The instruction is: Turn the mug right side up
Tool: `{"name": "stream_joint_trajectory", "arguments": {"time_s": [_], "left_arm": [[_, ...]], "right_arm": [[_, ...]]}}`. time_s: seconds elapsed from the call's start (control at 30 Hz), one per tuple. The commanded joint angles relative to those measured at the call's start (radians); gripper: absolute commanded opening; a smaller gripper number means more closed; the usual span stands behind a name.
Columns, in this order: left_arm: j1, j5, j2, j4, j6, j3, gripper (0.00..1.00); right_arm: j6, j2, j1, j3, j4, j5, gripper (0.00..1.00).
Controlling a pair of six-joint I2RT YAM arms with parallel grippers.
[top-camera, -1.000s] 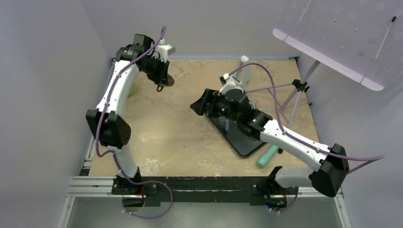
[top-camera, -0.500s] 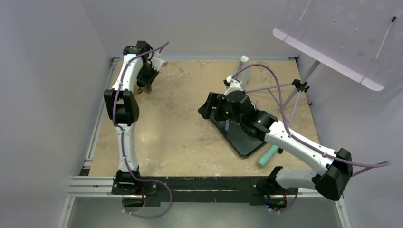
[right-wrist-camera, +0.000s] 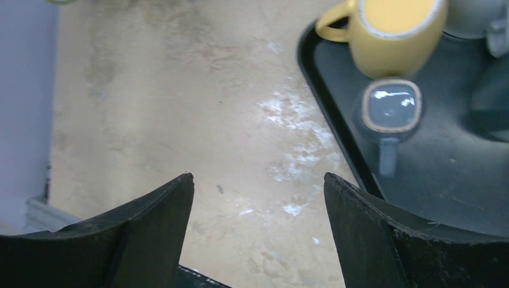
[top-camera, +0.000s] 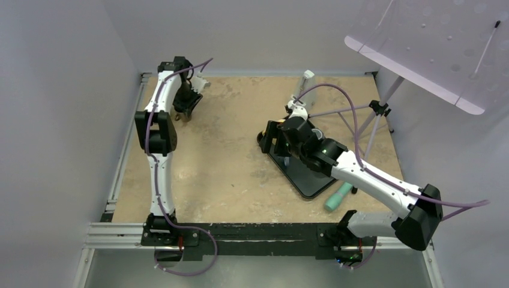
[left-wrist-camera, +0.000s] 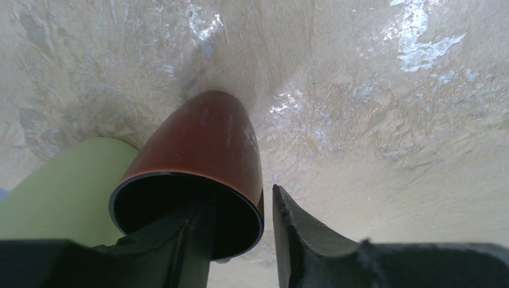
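The reddish-brown mug (left-wrist-camera: 204, 144) stands on the table at the back left with its dark open mouth facing up toward the left wrist camera. My left gripper (left-wrist-camera: 240, 192) straddles its rim. One finger reaches inside the mug, the other sits just outside the wall with a thin gap, so the jaws are open and not pinching. From above, the left gripper (top-camera: 184, 111) points down and hides most of the mug. My right gripper (right-wrist-camera: 259, 175) hovers wide open and empty over the tray's left edge; the top view shows this right gripper (top-camera: 267, 137) near mid-table.
A pale green object (left-wrist-camera: 66, 180) touches the mug's left side. A black tray (top-camera: 306, 180) holds a yellow mug (right-wrist-camera: 393, 36) and a small grey cup (right-wrist-camera: 390, 107). A teal object (top-camera: 337, 197) lies by the tray. A tripod stand (top-camera: 378, 111) and white bottle (top-camera: 306, 81) stand at the back right.
The left arm swung the mug further left at the back left and set it down; its jaws have parted from the rim. The right arm drew back slightly.
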Motion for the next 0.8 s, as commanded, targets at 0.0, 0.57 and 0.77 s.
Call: {"name": "stream_joint_trajectory", "arguments": {"time_s": [0.0, 0.57, 0.77], "left_arm": [[0.013, -0.013, -0.059, 0.039, 0.010, 0.021, 0.48], [0.011, 0.442, -0.598, 0.118, -0.116, -0.244, 0.70], [0.011, 0.466, -0.683, 0.115, -0.137, -0.313, 0.70]], "right_arm": [[0.041, 0.070, 0.001, 0.055, -0.183, 0.185, 0.81], [-0.064, 0.309, -0.048, -0.068, -0.010, 0.312, 0.66], [-0.093, 0.377, -0.086, -0.098, 0.075, 0.295, 0.54]]}}
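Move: The brown mug already stands upright under the left hand, its rim between the loosening fingers, its middle about 2 cm ahead, 2 cm left and 3 cm below; the green mug stands some 11 cm to the left of it and 2 cm farther out. The upside-down blue mug in the tray lies about 8 cm ahead of the right hand, 7 cm right and 16 cm below, the yellow mug 8 cm beyond it, the teal mug 12 cm to its right and 3 cm farther out. The brown mug is let go as the left fingers open further; that hand then climbs about 22 cm off the rim, drawing back and to the right while its wrist tilts up. Towards the blue mug's handle side the right hand sinks some 15 cm, also going right and a little forward, rolling about 30 degrees with its left side dropping and narrowing its fingers partway. ##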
